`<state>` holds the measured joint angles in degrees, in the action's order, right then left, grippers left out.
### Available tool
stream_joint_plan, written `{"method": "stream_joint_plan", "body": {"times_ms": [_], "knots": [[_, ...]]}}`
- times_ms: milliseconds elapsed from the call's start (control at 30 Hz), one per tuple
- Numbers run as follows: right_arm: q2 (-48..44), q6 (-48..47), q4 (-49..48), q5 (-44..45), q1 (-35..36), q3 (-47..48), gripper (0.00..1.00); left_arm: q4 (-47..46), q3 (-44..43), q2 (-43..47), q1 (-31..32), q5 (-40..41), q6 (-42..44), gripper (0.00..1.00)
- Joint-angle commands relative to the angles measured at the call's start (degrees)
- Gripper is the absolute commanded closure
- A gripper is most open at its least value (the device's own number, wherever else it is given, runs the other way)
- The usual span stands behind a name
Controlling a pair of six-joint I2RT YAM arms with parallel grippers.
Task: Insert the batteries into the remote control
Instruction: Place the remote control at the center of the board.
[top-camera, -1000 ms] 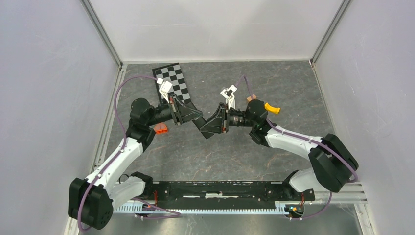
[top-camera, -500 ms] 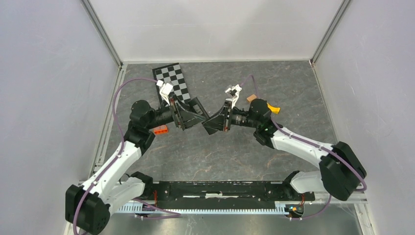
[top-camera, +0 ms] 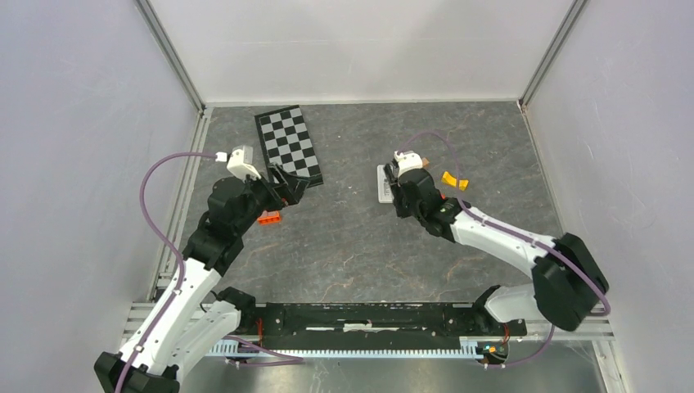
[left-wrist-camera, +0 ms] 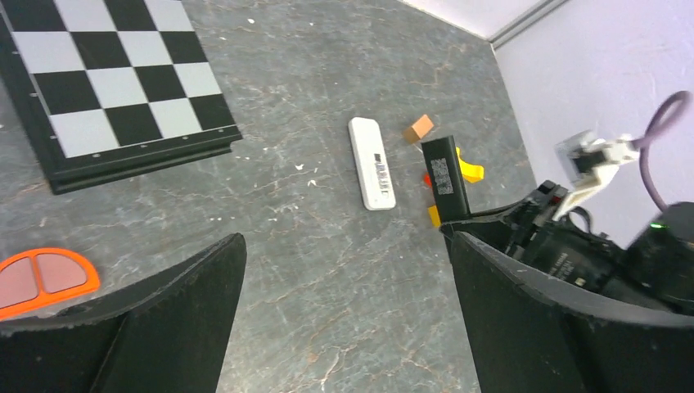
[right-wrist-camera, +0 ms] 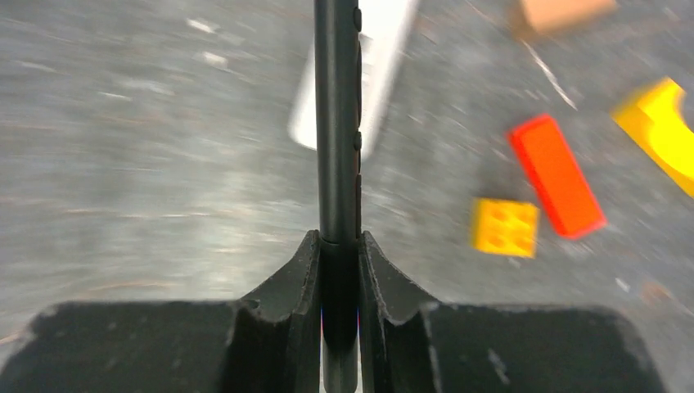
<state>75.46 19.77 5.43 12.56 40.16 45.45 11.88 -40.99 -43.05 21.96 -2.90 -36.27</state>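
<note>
My right gripper (right-wrist-camera: 338,237) is shut on a slim black remote control (right-wrist-camera: 337,123), held edge-on and pointing away from the wrist. In the left wrist view that black remote (left-wrist-camera: 446,176) stands tilted above the table next to a white remote (left-wrist-camera: 372,162) that lies flat. My left gripper (left-wrist-camera: 345,244) is open with only bare table between its fingers. From above, the left gripper (top-camera: 286,187) sits by the checkerboard's near corner, well apart from the right gripper (top-camera: 398,187). The batteries are out of view.
A black-and-white checkerboard (top-camera: 288,146) lies at the back left. An orange two-cell piece (left-wrist-camera: 41,278) rests near the left gripper. Beside the remotes lie a red block (right-wrist-camera: 556,176), a yellow studded brick (right-wrist-camera: 505,227), a yellow curved block (right-wrist-camera: 663,131) and a tan block (left-wrist-camera: 420,128).
The left gripper let go of the black remote, opened wide and drew back to the left. The right gripper carried the remote right, toward the white remote.
</note>
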Motion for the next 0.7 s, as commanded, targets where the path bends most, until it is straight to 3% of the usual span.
{"method": "stream_joint_plan", "body": {"times_ms": [0,333,567,633,667], "knots": [[5.65,-2.05,9.17,20.32,-0.55,3.45,1.00,3.77,-1.24,2.38,-0.03,4.85,4.23,0.00],[17.34,0.81,9.43,23.11,-0.74,7.59,1.00,5.68,-1.73,2.79,-0.06,3.82,5.02,0.00],[23.75,2.62,10.79,30.31,-0.79,9.40,1.00,6.05,-2.19,2.07,-0.04,3.08,4.59,0.00],[25.50,2.67,10.99,31.05,-0.79,10.51,0.91,6.28,-2.53,1.66,-0.03,3.07,4.44,0.00],[26.06,2.48,10.79,30.82,-0.79,10.73,0.80,6.39,-2.72,1.35,-0.04,3.07,4.40,0.00]]}}
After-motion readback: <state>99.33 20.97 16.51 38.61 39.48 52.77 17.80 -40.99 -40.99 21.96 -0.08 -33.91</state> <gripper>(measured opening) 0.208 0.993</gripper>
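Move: The right gripper already holds the black remote. Its goal, the clear spot on the board between the white remote and the bricks, lies about 5 cm ahead, 7 cm to the right and 12 cm below. From that gripper the white remote is some 10 cm ahead and 1 cm left, the yellow brick 4 cm ahead and 10 cm right, the red block 8 cm ahead and 11 cm right. From the left gripper the spot is roughly 8 cm ahead, 28 cm right and 25 cm down. Lower the right gripper about 10 cm while carrying the black remote about 8 cm to the right, slightly forward, down towards the gap beside the white remote. Keep the fingers shut on it; roll the hand's left side down some 30 degrees and turn it clockwise. Ease the wide-open left gripper a little left, down and back, then hold it there. ##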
